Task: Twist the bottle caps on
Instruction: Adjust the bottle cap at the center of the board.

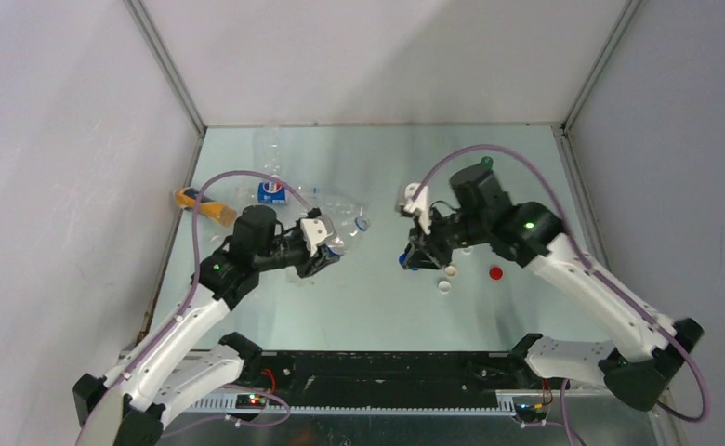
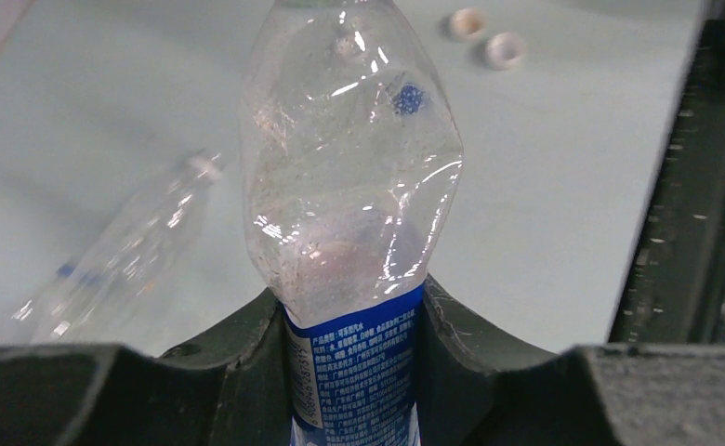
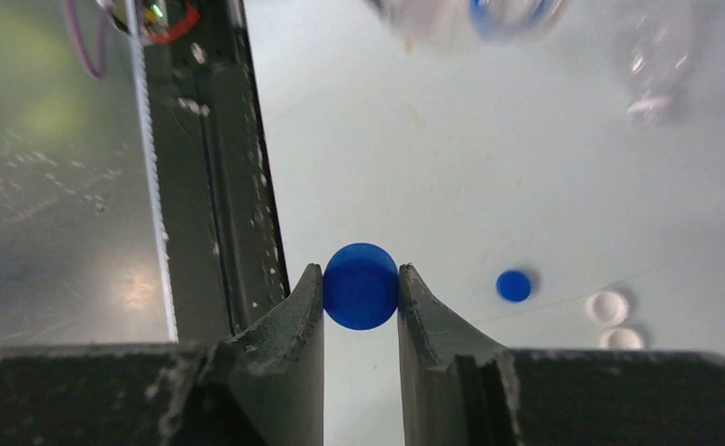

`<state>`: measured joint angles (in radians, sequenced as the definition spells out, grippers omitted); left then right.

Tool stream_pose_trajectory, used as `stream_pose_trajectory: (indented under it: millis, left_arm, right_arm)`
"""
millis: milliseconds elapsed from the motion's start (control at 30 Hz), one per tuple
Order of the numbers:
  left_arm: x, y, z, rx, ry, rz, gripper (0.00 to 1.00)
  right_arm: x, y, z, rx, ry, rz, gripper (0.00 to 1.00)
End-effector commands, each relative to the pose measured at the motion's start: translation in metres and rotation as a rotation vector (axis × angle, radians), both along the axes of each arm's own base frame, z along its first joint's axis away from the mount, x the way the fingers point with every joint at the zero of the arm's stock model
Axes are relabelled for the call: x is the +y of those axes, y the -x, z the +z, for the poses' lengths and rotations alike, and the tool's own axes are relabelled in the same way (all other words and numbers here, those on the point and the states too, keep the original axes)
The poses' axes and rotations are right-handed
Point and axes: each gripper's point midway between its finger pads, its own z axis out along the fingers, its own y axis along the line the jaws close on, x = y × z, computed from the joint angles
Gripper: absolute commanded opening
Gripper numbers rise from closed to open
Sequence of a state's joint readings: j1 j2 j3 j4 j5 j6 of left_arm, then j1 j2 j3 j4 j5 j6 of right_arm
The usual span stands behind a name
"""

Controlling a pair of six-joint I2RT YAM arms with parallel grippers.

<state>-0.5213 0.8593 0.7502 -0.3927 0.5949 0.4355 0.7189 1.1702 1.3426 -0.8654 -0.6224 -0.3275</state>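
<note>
My left gripper (image 2: pixel 354 321) is shut on a clear bottle (image 2: pixel 349 186) at its blue label, and the bottle's neck points away from the wrist. From above, this bottle (image 1: pixel 348 221) lies tilted toward the table's middle. My right gripper (image 3: pixel 361 307) is shut on a blue cap (image 3: pixel 361 286), pinched between both fingertips high above the table. In the top view the right gripper (image 1: pixel 414 259) hangs a short way right of the bottle's open mouth. A second blue cap (image 3: pixel 514 285) and two white caps (image 3: pixel 607 307) lie on the table beside it.
A red cap (image 1: pixel 496 273) and white caps (image 1: pixel 444 286) lie near the right gripper. An orange-yellow bottle (image 1: pixel 201 204) and clear bottles (image 1: pixel 270 190) lie at the back left. A green bottle top (image 1: pixel 486 163) shows behind the right arm. Another clear bottle (image 2: pixel 126 260) lies left of the held one.
</note>
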Motion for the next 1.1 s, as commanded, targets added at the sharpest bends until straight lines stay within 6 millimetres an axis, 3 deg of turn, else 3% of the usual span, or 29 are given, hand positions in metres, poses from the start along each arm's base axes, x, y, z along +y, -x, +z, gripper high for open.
stream_pose_trajectory:
  millis: [0,167,200,300,467,800,967,1067]
  left_arm:
    - [0.045,-0.034,0.028,-0.104,-0.033,0.333,0.0]
    - [0.082,-0.043,0.047,-0.171,-0.037,0.557,0.0]
    - [0.087,-0.043,0.053,-0.192,-0.028,0.581,0.0]
    - [0.095,-0.041,0.066,-0.235,-0.005,0.612,0.0]
    - [0.097,-0.038,0.074,-0.262,0.009,0.613,0.0]
    - [0.097,-0.041,0.077,-0.291,0.009,0.607,0.0]
    - [0.094,-0.042,0.078,-0.292,0.016,0.596,0.0]
    - [0.094,-0.042,0.079,-0.296,0.015,0.596,0.0]
  right_arm:
    - [0.014,-0.021,-0.083,0.018,0.185,-0.09,0.0]
    - [0.048,-0.035,-0.156,0.015,0.297,-0.13,0.0]
    - [0.051,-0.033,-0.178,0.021,0.348,-0.127,0.0]
    - [0.069,-0.035,-0.207,-0.027,0.39,-0.106,0.0]
    - [0.076,-0.031,-0.248,-0.045,0.473,-0.063,0.04]
    - [0.055,-0.028,-0.277,-0.103,0.628,0.008,0.34]
    - [0.039,-0.034,-0.273,-0.135,0.683,0.014,0.56]
    - [0.027,-0.038,-0.267,-0.148,0.718,-0.004,0.6]
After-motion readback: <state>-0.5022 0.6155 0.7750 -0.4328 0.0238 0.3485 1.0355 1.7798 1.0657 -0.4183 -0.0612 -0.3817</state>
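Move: Below the right hand, which holds a blue cap, the bare spot near the board's center lies about 27 cm down, 6 cm left and 2 cm forward. A loose blue cap is some 11 cm ahead of that hand and 4 cm to its right; one white cap is 5 cm ahead and 10 cm right, another 9 cm ahead and 12 cm right, all at table height. From the left hand, the spot is about 8 cm right, 2 cm back and 20 cm down. Dropping fast by about 27 cm and edging 6 cm left, the right hand carries the pinched blue cap down to the bare board, tipping its fingers some 35 degrees more steeply downward, then opens them at the table. The left hand, still gripping its clear bottle, draws away left, up and a little forward, turning about 30 degrees counter-clockwise. ##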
